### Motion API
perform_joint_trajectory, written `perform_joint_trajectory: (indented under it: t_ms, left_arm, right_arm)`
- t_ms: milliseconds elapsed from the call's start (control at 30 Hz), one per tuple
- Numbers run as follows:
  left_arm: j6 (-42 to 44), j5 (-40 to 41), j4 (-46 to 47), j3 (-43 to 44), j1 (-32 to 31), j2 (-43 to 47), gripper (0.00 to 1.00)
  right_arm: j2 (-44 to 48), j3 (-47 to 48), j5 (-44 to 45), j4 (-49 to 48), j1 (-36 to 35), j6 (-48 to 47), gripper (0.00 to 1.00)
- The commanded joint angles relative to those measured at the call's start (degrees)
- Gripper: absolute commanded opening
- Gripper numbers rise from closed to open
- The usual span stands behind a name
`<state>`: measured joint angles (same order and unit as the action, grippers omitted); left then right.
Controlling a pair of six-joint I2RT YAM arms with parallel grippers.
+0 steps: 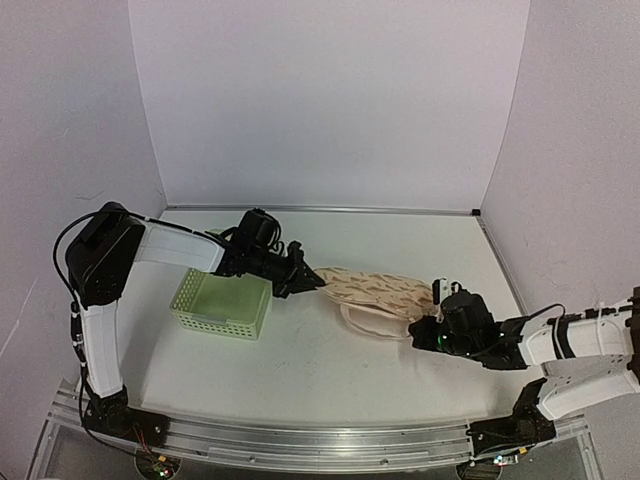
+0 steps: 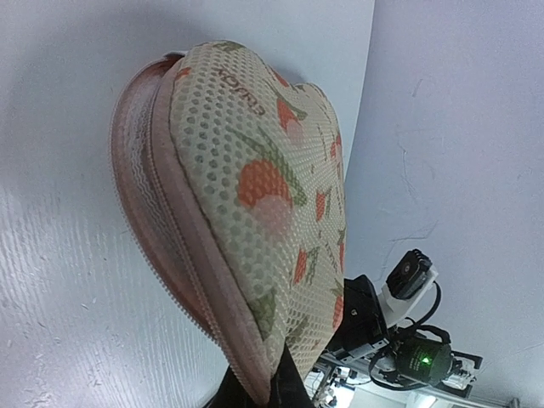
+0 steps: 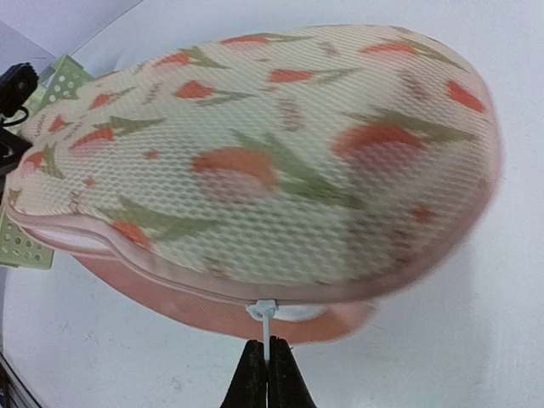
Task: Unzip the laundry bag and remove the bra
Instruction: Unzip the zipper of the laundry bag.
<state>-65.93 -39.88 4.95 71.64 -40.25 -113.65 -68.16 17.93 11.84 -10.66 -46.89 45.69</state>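
The laundry bag (image 1: pixel 378 287), beige mesh with a red and green print and a pink zip edge, is held up between both grippers at mid table. My left gripper (image 1: pixel 306 282) is shut on the bag's left tip, pinching the pink edging (image 2: pixel 255 357). My right gripper (image 3: pixel 268 378) is shut on the thin white zip pull (image 3: pixel 265 313) at the bag's near edge. The seam gapes along the left part (image 3: pixel 72 240), where the lower pink half (image 1: pixel 368 322) hangs away from the top. The bra is hidden inside.
A light green lattice basket (image 1: pixel 222 305) stands left of the bag, just below the left wrist, and its corner (image 3: pixel 58 81) shows behind the bag. White walls close the back and both sides. The right arm (image 2: pixel 399 340) shows beyond the bag.
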Motion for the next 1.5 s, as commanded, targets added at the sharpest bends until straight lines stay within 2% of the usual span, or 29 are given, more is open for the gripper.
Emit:
perform_joint_trajectory:
  t_ms: [0,167,400,500,800,1000,1267,1367,1467]
  left_arm:
    - [4.1,0.4,-0.4,1.6,3.7,3.6,0.0]
    - [8.4,0.4,-5.9,8.2,4.2,0.6,0.0]
    - [12.9,-0.3,-14.2,20.7,4.2,-6.6,0.0]
    - [13.7,-0.7,-16.0,25.6,4.2,-9.5,0.03]
    - [14.4,-1.1,-17.6,30.7,4.2,-14.5,0.09]
    - [17.2,1.3,-21.6,32.6,4.2,-14.6,0.21]
    - [21.3,5.0,-26.3,33.1,4.3,-11.0,0.5]
    - [22.6,7.1,-27.7,32.1,4.3,-8.2,0.56]
    - [23.2,8.6,-28.2,30.0,4.3,-5.2,0.58]
  right_arm:
    - [4.0,-1.5,5.2,6.5,0.9,2.4,0.0]
    - [6.9,-2.4,5.7,9.2,0.9,3.4,0.0]
    - [9.5,-3.0,1.6,7.3,-0.4,3.0,0.0]
    - [10.0,-2.9,1.8,7.3,-2.0,4.5,0.0]
    - [10.4,-0.6,3.3,7.4,-7.5,10.1,0.0]
    - [7.4,2.3,3.9,6.9,-7.9,12.5,0.0]
    - [2.8,6.6,3.8,5.0,-8.7,14.0,0.0]
    - [0.1,8.6,3.4,4.3,-9.0,13.9,0.0]
    - [-2.7,10.7,2.7,3.1,-9.5,13.8,0.0]
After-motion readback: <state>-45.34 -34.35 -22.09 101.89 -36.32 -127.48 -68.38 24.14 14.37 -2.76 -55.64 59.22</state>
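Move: The left hand grips the laundry bag's left end; the bag's middle lies about 10 cm to its right, level fore and aft, 4 cm lower. The zipper pull is roughly 16 cm right, 6 cm back and 6 cm below the left hand; the green basket stands some 20 cm left, 2 cm ahead and 8 cm lower. The right hand holds the zipper pull's cord, its slider about 2 cm ahead and 1 cm left, with the bag's middle 8 cm ahead and 7 cm left. Forward by about 8 cm goes the left hand, carrying the bag's left end up some 4 cm and back down, then its fingers open and let go of the fabric as it tilts slightly steeper. The right hand keeps its pinch on the zipper pull, going on a little to the right, then back towards the base, and finally some 3 cm left with a slight rise. ##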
